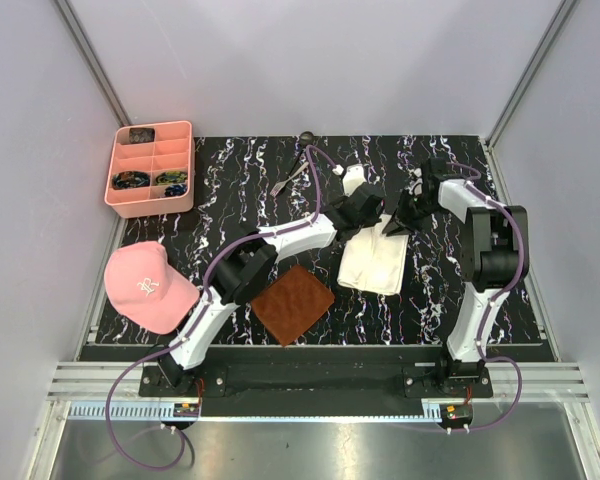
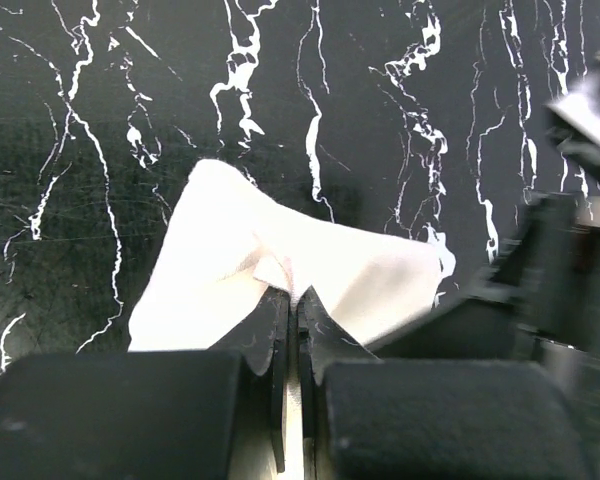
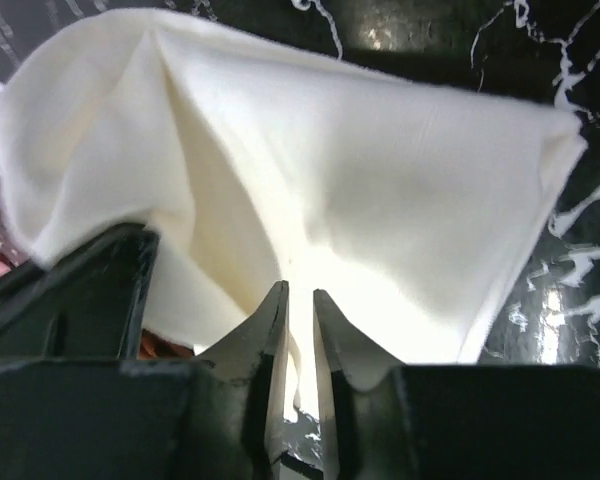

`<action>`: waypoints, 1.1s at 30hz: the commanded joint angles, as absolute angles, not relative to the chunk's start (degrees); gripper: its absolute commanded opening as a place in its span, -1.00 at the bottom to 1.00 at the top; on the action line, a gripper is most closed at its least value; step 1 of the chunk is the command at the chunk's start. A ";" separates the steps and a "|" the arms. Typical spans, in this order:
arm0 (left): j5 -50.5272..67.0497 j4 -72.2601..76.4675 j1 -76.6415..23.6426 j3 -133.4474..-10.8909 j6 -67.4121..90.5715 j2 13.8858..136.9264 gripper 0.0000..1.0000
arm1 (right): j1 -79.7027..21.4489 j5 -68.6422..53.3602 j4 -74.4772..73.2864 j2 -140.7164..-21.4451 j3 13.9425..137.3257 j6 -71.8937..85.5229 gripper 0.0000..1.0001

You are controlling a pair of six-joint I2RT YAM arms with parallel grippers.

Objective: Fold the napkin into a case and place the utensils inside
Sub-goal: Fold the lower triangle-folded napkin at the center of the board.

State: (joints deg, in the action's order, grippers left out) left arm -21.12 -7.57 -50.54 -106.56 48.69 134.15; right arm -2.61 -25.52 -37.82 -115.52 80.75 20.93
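Observation:
The cream-white napkin (image 1: 373, 262) lies folded in a rough rectangle on the black marbled table, its far end lifted between both grippers. My left gripper (image 1: 366, 212) is shut on a bunched corner of the napkin (image 2: 250, 250), its tips (image 2: 291, 295) pressed together on the cloth. My right gripper (image 1: 399, 222) sits at the other far corner; its jaws (image 3: 300, 292) stand slightly apart, with a thin fold of the napkin (image 3: 330, 170) loose in the gap. A dark spoon (image 1: 306, 141) and a grey fork (image 1: 286, 183) lie at the back of the table, away from both grippers.
A brown textured mat (image 1: 293, 303) lies just left of the napkin, near the front. A pink compartment tray (image 1: 150, 168) stands at the back left, and a pink cap (image 1: 145, 286) sits at the left edge. Grey walls close in the table.

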 commanded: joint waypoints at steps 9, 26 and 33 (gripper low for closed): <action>-20.48 -4.31 -50.63 -109.16 47.55 135.44 -1.00 | -2.72 -33.83 -33.84 -109.16 75.24 18.28 -0.17; -19.86 -5.54 -50.62 -111.44 47.81 136.85 -1.00 | -4.22 -35.16 -31.99 -106.61 72.77 18.37 0.06; -20.39 -5.63 -50.71 -109.78 45.79 135.27 -1.00 | -4.22 -36.56 -31.55 -113.37 78.22 18.28 -0.01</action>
State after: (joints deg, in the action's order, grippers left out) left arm -20.36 -7.22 -50.30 -108.73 47.75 136.27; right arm -3.77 -34.15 -34.06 -110.41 74.17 18.83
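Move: Some 3 cm back, 3 cm to the left and about 1 cm below the nearly shut right fingers lies the napkin's loose fold edge. The left gripper's tips stand roughly 4 cm ahead and 5 cm left of them, the napkin's near edge 14 cm back and 7 cm left, the brown cloth 18 cm back and 25 cm left. From the left hand, already pinching the napkin's far part, the loose edge is about 6 cm back, 2 cm right and 5 cm below. Opening from nearly shut to about half wide, the right fingers shift some 4 cm back and left over the napkin to its loose fold edge. They bob up a little, dip, then rise again to end about 2 cm higher, the wrist tilting slightly. Meanwhile the left gripper keeps its pinch, almost still. ##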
